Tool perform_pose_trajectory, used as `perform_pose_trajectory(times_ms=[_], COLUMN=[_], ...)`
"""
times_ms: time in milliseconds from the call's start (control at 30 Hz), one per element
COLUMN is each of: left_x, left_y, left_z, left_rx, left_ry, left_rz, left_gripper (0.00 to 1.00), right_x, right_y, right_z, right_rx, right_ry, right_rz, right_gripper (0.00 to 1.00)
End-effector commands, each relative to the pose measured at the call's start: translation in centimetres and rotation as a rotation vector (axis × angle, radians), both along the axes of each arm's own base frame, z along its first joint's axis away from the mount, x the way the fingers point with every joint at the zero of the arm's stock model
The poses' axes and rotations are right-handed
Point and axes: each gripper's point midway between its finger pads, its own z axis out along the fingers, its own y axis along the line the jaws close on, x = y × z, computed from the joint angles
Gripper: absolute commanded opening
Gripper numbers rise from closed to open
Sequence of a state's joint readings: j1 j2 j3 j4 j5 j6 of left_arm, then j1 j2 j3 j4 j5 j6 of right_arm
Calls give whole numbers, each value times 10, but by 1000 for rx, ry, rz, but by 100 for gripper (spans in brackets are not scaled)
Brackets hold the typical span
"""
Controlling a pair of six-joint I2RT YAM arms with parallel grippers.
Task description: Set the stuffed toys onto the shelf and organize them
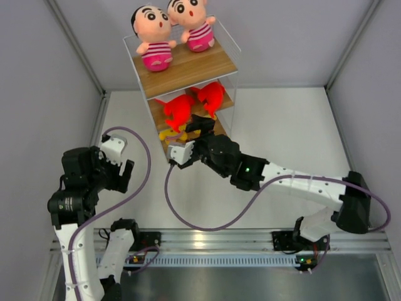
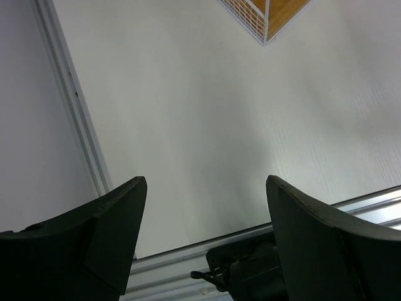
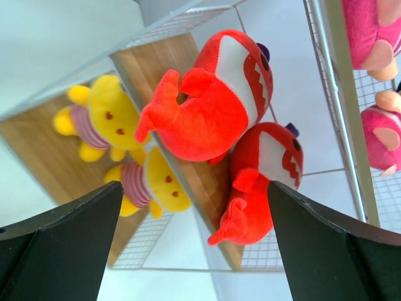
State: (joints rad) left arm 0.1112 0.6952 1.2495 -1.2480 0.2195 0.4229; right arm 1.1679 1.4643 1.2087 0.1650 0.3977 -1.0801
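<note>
The shelf [image 1: 200, 66] stands at the back of the table. Two boy dolls [image 1: 153, 37] [image 1: 195, 25] sit on its top board. Below them, two red sharks [image 3: 207, 106] [image 3: 263, 182] lie on the middle board. Two yellow dolls [image 3: 103, 116] [image 3: 150, 185] rest on the bottom board. My right gripper [image 3: 194, 188] is open and empty just in front of the shelf [image 3: 150, 69], level with the lower tiers. My left gripper [image 2: 207, 182] hangs open and empty over bare table at the near left, with a corner of the shelf [image 2: 276, 15] far ahead.
An aluminium rail [image 1: 213, 238] runs along the near edge by the arm bases. Purple cables [image 1: 188, 213] loop over the table between the arms. Grey walls close in the left, right and back sides.
</note>
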Motion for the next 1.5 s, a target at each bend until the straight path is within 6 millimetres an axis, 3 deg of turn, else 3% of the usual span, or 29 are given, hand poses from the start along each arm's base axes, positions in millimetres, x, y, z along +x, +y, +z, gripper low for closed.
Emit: perform_pose_trajectory(times_ms=[0,33,67,133,233,267,333,367,433,467,533,567,667,767,867,1000,1233,1467], left_x=[8,8,9,10,13,12,13,15,15,17,17,16,15,16,19,26,32,34], left_y=[-3,-3,-3,-3,-4,-4,-2,-1,4,6,10,13,19,24,32,37,46,48], left_z=[3,1,-5,-9,-19,-27,-32,-34,-46,-48,-60,-63,-73,-86,-95,-105,-118,-134], left_rx=[-4,-5,-9,-14,-25,-30,-27,-25,-12,-7,3,16,36,52,77,89,112,132], left_ry=[-46,-44,-30,-28,-7,12,16,17,37,34,54,58,63,77,83,79,75,90], left_rz=[-22,-21,-21,-19,-16,-12,0,7,28,44,60,75,103,124,164,187,225,219], left_gripper=[83,83,83,83,83,83,83,83,83,83,83,83,83,83,84,85,85,85], right_x=[-44,-50,-51,-56,-40,-23,-11,8,19,35,45,50,48,46,46,43,44,45], right_y=[-22,-34,-48,-69,-107,-135,-164,-196,-232,-272,-308,-345,-390,-410,-414,-416,-412,-411], right_z=[11,-5,-2,-26,-52,-65,-88,-95,-117,-124,-142,-147,-162,-168,-169,-171,-153,-156], right_rx=[138,92,118,143,271,314,440,542,706,824,958,1036,1174,1245,1232,1218,1288,1302], right_ry=[293,372,413,580,807,860,973,992,1066,1058,1078,1034,985,949,921,899,814,789], right_rz=[112,98,76,3,-183,-303,-474,-608,-802,-941,-1094,-1222,-1406,-1472,-1475,-1460,-1322,-1290], right_gripper=[99,99,99,99,99,99,99,99,99,99,99,99,99,99,99,99,99,99])
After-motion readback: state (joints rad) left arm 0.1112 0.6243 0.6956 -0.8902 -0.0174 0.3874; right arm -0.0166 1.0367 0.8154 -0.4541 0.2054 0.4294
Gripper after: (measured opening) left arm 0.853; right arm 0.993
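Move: The red shark just released on the middle shelf lies about 8 cm ahead of the open right gripper, 6 cm left and 4 cm lower. Its twin sits some 12 cm ahead and 5 cm right. On the bottom shelf, roughly 20 cm below the hand, one yellow toy is 8 cm ahead and 8 cm left, the other 12 cm ahead and 2 cm right. From the left gripper, the released shark is about 20 cm ahead, 18 cm right, at nearly the same height. Back the empty right gripper nearly 4 cm away from the shelf, already starting right, then sweep it some 40 cm right over the clear table. Sink it about 18 cm and ease it forward again, turning the fingers clockwise and down towards the table, kept wide open. Meanwhile lower the empty left gripper about 14 cm with a little leftward drift, fingers open. ##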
